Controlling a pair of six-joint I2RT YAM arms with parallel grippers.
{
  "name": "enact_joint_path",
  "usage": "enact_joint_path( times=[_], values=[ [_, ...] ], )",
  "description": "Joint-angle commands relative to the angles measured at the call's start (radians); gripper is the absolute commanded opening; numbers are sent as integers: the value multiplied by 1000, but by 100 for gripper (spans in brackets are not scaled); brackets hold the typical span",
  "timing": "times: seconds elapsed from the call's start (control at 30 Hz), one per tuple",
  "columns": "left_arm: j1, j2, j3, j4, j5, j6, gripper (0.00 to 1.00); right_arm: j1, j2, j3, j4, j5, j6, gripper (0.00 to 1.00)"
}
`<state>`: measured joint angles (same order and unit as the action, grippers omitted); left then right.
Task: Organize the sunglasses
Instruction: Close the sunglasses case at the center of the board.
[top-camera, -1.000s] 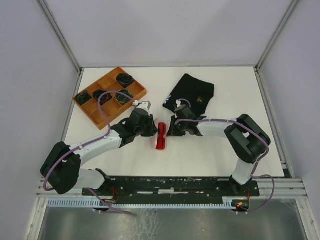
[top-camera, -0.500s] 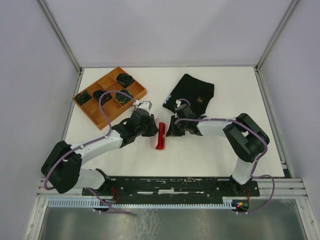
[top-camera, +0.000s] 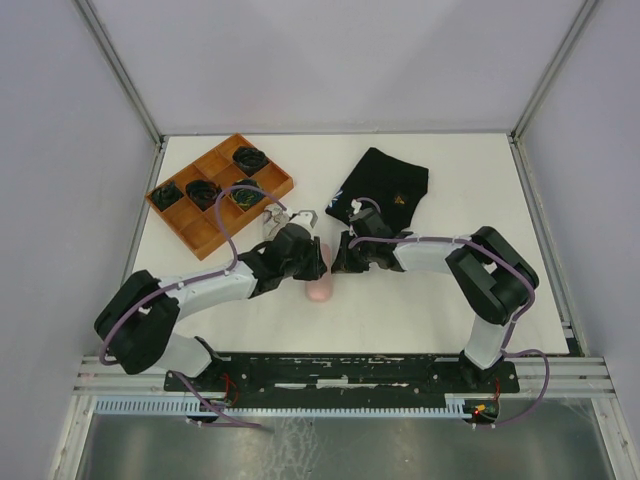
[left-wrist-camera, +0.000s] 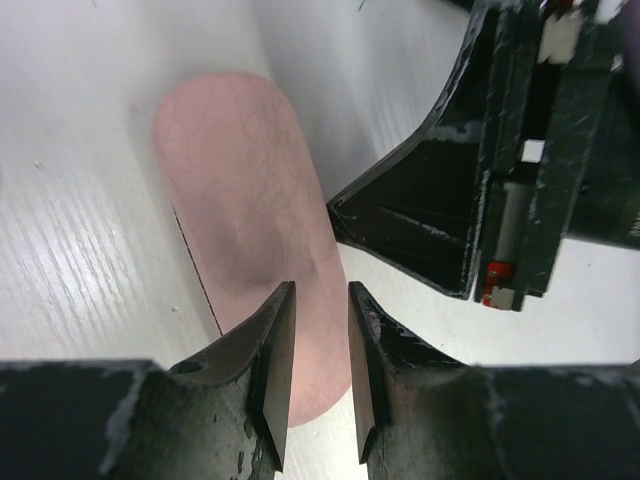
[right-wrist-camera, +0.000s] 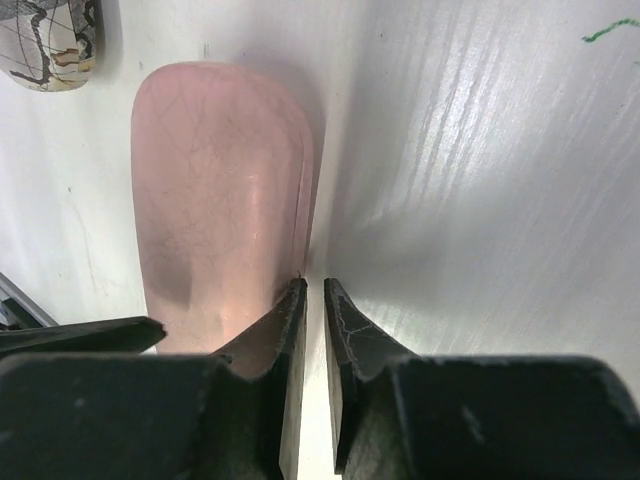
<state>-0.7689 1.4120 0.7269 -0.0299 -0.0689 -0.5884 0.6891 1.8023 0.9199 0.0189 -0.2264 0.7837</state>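
No sunglasses show in any view. An oblong pink glasses case (top-camera: 318, 287) lies shut on the white table between the two arms; it also shows as the pink case (left-wrist-camera: 240, 180) and the pink case (right-wrist-camera: 215, 190) in the wrist views. My left gripper (top-camera: 311, 262) hovers over the case's middle, its jaws (left-wrist-camera: 320, 292) a narrow gap apart with only the lid seen below them. My right gripper (top-camera: 338, 263) sits just beside the case's right edge. Its jaws (right-wrist-camera: 313, 287) stand a slim gap apart over bare table, holding nothing.
A wooden compartment tray (top-camera: 204, 233) with several dark bundles lies at the back left. A black cloth (top-camera: 387, 185) lies at the back right. A grey patterned case (right-wrist-camera: 45, 40) shows beyond the pink one. The two grippers are close together.
The case showed a red inside a second ago; now only its pink lid shows, shut. My left gripper has swung right and forward over it. The right arm has barely moved.
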Motion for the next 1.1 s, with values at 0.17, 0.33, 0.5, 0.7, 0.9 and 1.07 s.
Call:
enact_joint_path(
  times=[0.17,0.33,0.5,0.7,0.9,1.07],
  values=[
    [-10,-10,30,-54,-16,32,39,1,-47,-19,67,49,18,23],
    [-10,-54,74,-111,-81,56,54,-5,-176,-85,64,164,8,33],
    [-26,-44,81,-134,-145,31,77,-16,-309,-162,49,284,-1,42],
    [-110,67,155,-221,-313,-27,99,-31,-445,-241,16,402,-8,60],
    [-156,170,222,-278,-417,-76,99,-40,-586,-318,2,488,-31,77],
    [-170,235,259,-300,-448,-87,100,-47,-669,-345,-26,540,-62,77]
  ],
)
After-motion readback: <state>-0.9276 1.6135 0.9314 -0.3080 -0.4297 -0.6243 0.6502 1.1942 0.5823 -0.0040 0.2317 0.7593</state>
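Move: The pink sunglasses case, lid nearly down, lies right under the left fingertips, its middle some 2 cm ahead and about 3 cm below them. From the right hand, low at the case's right side, that middle is about 4 cm to the left, 1 cm ahead and level in height. The map-print case lies 13 cm ahead and 12 cm left of the left hand; the black cloth is roughly 20 cm ahead and 11 cm right of the right hand. The pink case's lid gets a short downward press of about 1.5 cm from the nearly shut left fingers, which then rise a little, spread wide and sink some 4 cm astride its near half, the wrist rolling about 20 degrees left side up. The right hand leaves the case's right side, going some 12 cm right and 8 cm up while opening and tipping its fingers up. ##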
